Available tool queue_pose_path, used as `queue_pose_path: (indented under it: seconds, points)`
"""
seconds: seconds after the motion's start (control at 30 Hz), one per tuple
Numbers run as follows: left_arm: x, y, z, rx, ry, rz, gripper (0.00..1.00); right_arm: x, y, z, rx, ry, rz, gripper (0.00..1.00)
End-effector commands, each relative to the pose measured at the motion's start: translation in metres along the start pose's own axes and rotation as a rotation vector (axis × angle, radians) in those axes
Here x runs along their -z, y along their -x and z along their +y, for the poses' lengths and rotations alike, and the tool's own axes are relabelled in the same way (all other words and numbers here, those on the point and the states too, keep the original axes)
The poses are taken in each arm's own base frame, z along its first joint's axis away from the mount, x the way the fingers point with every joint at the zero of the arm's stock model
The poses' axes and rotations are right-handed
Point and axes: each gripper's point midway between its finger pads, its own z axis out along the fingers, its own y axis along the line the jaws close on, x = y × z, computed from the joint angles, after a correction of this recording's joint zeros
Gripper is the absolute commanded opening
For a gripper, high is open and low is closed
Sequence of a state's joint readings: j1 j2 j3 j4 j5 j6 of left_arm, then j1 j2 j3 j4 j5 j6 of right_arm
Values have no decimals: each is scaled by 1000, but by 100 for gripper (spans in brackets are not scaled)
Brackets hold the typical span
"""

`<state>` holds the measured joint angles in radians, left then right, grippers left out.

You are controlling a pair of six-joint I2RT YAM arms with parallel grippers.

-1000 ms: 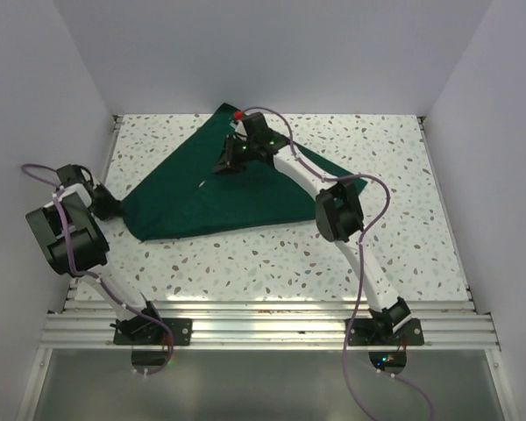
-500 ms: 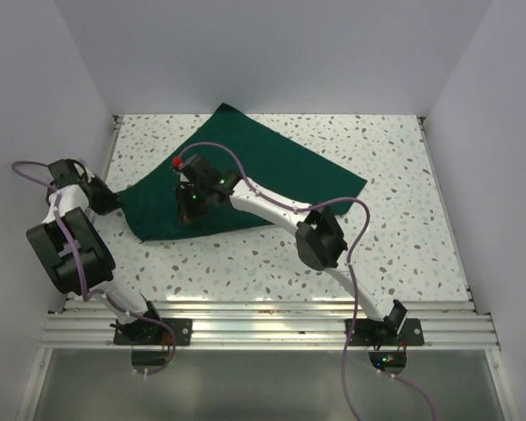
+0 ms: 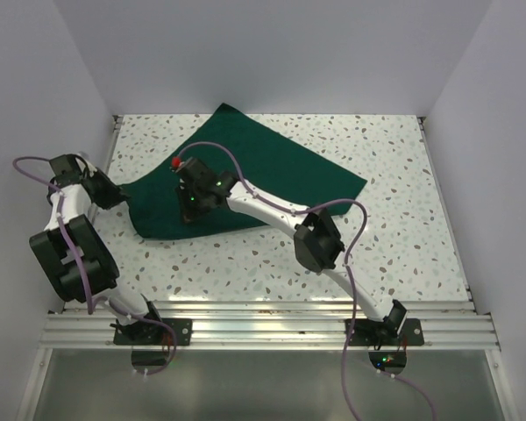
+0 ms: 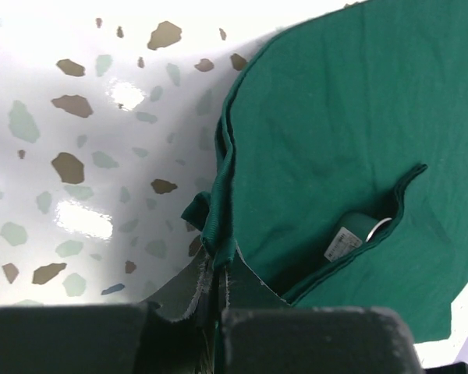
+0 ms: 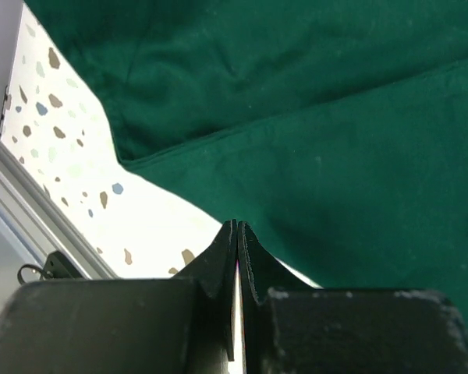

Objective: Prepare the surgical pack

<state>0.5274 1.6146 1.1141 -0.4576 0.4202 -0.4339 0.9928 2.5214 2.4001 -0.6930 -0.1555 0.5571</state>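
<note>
The surgical pack shows as a dark green cloth point(image 3: 272, 167) lying folded across the back and middle of the speckled table. My left gripper point(image 3: 117, 195) is at the cloth's left corner. In the left wrist view that gripper point(image 4: 218, 261) is shut on a bunched fold of the cloth point(image 4: 327, 117). A pocket in the fold shows a white label point(image 4: 343, 243) and a bit of steel rim point(image 4: 377, 227). My right gripper point(image 3: 189, 213) hovers over the cloth's near left part. It point(image 5: 237, 234) is shut with nothing between its fingers, and the cloth point(image 5: 312, 117) lies beyond them.
The speckled table point(image 3: 403, 237) is walled in white on the left, back and right. A ribbed aluminium rail point(image 3: 263, 320) runs along the near edge, by the arm bases. The right arm's elbow point(image 3: 318, 241) hangs over the table's middle.
My right gripper moved from the back of the cloth to its near left part and closed fully. My left gripper, still shut on the cloth's corner, shifted slightly toward the back.
</note>
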Motion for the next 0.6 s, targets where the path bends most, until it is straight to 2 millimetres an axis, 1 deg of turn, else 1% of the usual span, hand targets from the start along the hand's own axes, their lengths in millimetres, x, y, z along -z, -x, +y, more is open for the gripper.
queue_pose_path:
  seconds: [0.0,0.03,0.2,0.27,0.5,0.57]
  points:
    - [10,-3,-17,17,-62,-8,0,-5,6,7,15,3,-34,0]
    - [11,-2,-20,15,-70,-12,0,-10,2,6,11,-2,-24,0]
    - [17,1,-31,26,-96,-28,0,-23,-15,-4,-6,-31,12,0]
    - [20,2,-37,26,-112,-34,0,-28,-19,-7,-6,-39,18,0]
    - [34,5,-64,36,-174,-62,0,-41,-23,-15,3,-67,19,0]
    - [37,4,-70,35,-186,-62,0,-42,-24,-16,7,-69,23,0]
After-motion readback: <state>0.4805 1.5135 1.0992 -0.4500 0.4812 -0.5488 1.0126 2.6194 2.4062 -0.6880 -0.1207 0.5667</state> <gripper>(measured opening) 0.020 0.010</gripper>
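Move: The right hand's shut fingers hang over the drape near its near edge; the patch they go for is almost straight below, some 6 cm down. The near edge runs about 5 cm back, and the drape's near-left corner lies roughly 5 cm back and 12 cm left. From the left hand, which holds the drape's left end, that patch lies about 17 cm right, 6 cm back and 7 cm lower. With its fingers still shut, the right hand comes down almost straight by about 6 cm until the tips seem to touch the drape and press on it just inside the near edge. Meanwhile the left hand keeps its pinch on the drape's left end and, speeding up, draws it up about 4 cm and 3 cm to the right, its fingers tipping slightly upward. ##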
